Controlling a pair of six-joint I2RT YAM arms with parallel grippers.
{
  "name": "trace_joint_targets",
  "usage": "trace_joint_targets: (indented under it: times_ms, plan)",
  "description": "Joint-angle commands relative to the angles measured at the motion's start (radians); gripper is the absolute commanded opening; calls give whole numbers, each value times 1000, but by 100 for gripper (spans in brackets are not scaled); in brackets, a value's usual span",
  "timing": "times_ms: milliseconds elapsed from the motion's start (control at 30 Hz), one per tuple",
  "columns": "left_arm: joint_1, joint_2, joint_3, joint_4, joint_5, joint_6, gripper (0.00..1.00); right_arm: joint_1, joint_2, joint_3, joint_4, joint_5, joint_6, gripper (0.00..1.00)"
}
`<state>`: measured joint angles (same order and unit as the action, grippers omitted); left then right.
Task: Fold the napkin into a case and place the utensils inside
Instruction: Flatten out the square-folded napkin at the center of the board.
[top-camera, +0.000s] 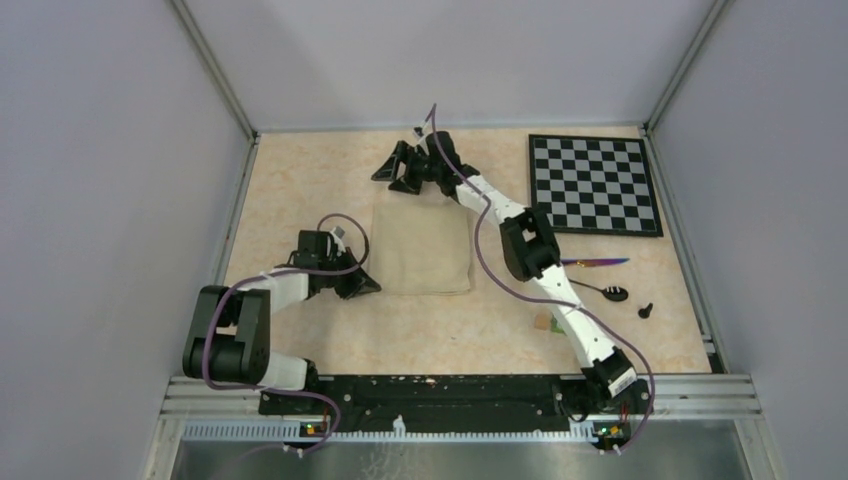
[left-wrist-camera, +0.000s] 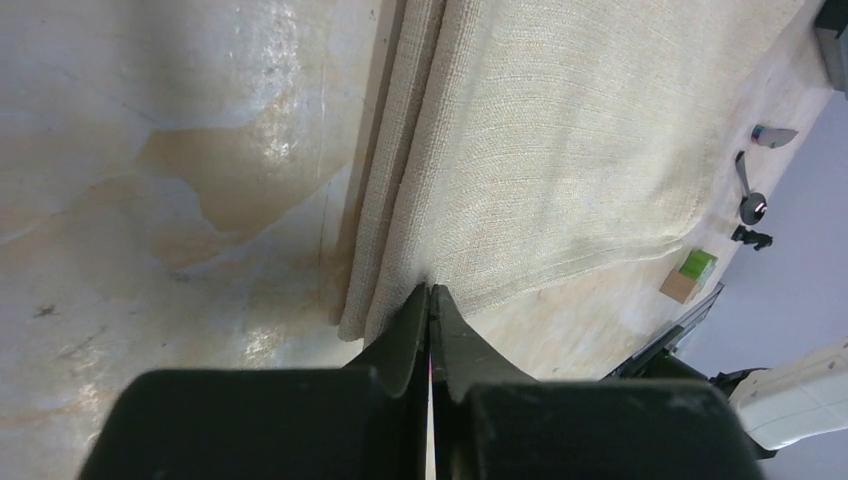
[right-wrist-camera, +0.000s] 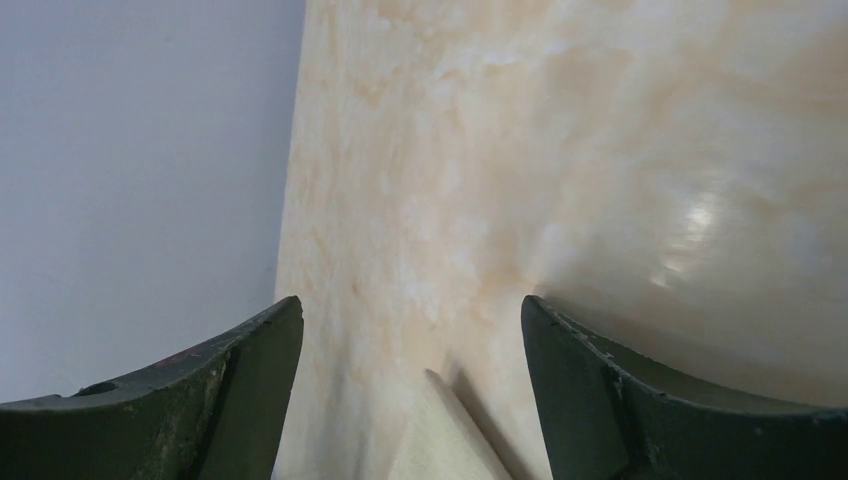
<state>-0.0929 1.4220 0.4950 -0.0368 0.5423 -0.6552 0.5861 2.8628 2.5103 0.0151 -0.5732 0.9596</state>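
The beige napkin lies folded in layers as a broad rectangle in the middle of the table; its stacked edges show in the left wrist view. My left gripper is shut, its tips touching the napkin's near left edge, with no cloth visible between them. My right gripper stands open just above the napkin's far left corner, nothing between its fingers. The utensils lie to the right: a purple-blue piece and a dark spoon.
A black-and-white chessboard sits at the back right. A small black knob and a green block lie near the right arm. Grey walls close in the table on three sides.
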Motion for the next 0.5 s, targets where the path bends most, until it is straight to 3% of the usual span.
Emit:
trace_joint_targets:
  times_ms: [0,133,233,333,467]
  plan:
    - [5,-38,49,-142,-57,55,2,-88,-124,4,-249,-6,-172,80]
    - [5,-99,110,-191,-27,65,17,-142,-427,-216,-357,-7,-327,81]
    - [1,-134,150,-186,27,60,30,-148,-613,-481,-333,-74,-389,81]
    - [-25,-149,174,-146,65,25,40,-143,-766,-791,-135,-152,-335,81]
    - [-52,-110,203,-92,69,-34,33,-134,-899,-1101,159,-234,-198,73]
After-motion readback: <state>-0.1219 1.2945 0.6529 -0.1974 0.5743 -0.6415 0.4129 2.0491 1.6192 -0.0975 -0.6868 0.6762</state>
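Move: The flattened napkin's middle lies about 12 cm ahead and 13 cm to the right of the left hand, whose shut fingertips are at its near left corner. From the open right hand, beyond the far edge, that middle is some 20 cm back, 11 cm right and 3 cm below. The chessboard is roughly 64 cm to the right of the right hand and level with it; the purple knife is also 64 cm right, but 25 cm back. Left hand lifts 7 cm off napkin's corner, half-opening; right swings some 16 cm rightward, then up and back. ##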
